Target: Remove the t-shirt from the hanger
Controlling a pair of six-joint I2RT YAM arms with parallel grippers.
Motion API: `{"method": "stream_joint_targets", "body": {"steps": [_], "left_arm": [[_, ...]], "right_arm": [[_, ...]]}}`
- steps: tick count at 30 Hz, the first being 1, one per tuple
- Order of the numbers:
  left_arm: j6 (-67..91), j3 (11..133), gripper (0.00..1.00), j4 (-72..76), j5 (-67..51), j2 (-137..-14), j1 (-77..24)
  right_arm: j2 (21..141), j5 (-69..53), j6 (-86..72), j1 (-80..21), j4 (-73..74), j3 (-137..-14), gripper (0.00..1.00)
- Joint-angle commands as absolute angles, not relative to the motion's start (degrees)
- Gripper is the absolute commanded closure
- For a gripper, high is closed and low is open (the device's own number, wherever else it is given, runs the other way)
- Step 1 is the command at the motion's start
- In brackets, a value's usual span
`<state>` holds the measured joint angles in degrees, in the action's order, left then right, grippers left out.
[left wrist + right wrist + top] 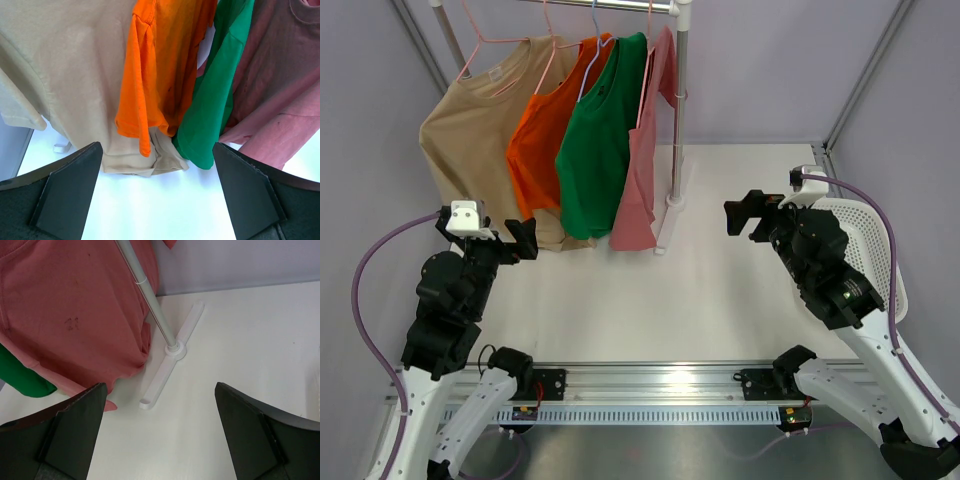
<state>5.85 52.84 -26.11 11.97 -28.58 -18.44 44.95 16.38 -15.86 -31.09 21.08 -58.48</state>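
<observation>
Several t-shirts hang on hangers from a rail at the back left: a tan t-shirt (470, 130), an orange t-shirt (542, 140), a green t-shirt (600, 140) and a pink t-shirt (642, 170). Their hems hang above the table. My left gripper (525, 240) is open and empty, just in front of the tan shirt's hem (135, 165). My right gripper (745, 215) is open and empty, to the right of the rack, facing the pink shirt (75, 315). The orange shirt (160, 65), green shirt (215, 110) and pink shirt (280, 80) also show in the left wrist view.
The rack's upright pole (682, 110) stands on a white foot (170, 362) right of the pink shirt. A white perforated basket (865, 250) sits at the table's right edge, under my right arm. Grey walls close in on the left, back and right.
</observation>
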Motion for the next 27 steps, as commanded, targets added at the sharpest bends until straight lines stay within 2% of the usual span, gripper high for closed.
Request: {"method": "stream_joint_targets", "body": {"steps": [1,8,11,15,21,23,27], "left_arm": [[4.8,53.3,0.01,-24.4,10.5,-28.4,-18.7],[3.3,51.3,0.01,-21.4,10.0,-29.6,-18.6],[3.1,54.6,0.01,-21.4,11.6,-30.6,-18.6],[2.4,65.2,0.01,-22.0,14.1,-34.7,-18.6],[-5.2,80.9,0.01,-23.1,18.5,-47.7,-18.4],[-6.8,88.7,0.01,-23.3,16.2,-53.0,-15.2],[-1.0,105.6,0.01,-26.1,-4.4,-64.6,-2.2]], "right_arm": [[44.3,16.3,-14.8,-31.6,21.4,-60.6,0.01],[43.5,14.9,-13.6,-31.6,22.3,-61.3,0.01],[43.6,14.4,-13.4,-31.6,22.9,-61.9,0.01],[43.2,12.7,-13.2,-31.6,22.8,-62.0,0.01],[43.2,9.7,-14.0,-31.6,23.3,-62.7,0.0],[43.2,9.0,-14.1,-31.6,23.7,-63.2,0.01],[43.0,7.7,-13.8,-31.6,23.8,-63.8,0.0]]}}
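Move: The tan t-shirt hangs ahead of the left gripper, its middle about 19 cm forward, 5 cm to the left and roughly level with it; its pink hanger sits some 25 cm above the gripper, 23 cm forward and 4 cm left. The orange shirt is 18 cm ahead and 6 cm right, the green one 18 cm ahead and 13 cm right. From the right gripper, the tan t-shirt is about 15 cm ahead and 47 cm left. Lift the open left gripper about 20 cm in front of the hanging shirts, gathering speed and easing forward some 5 cm near the top, up towards the tan t-shirt's hanger. Tip the fingers upward and swing them a little counter-clockwise, touching nothing. Let the open right gripper drift back, up and left by a couple of centimetres. ##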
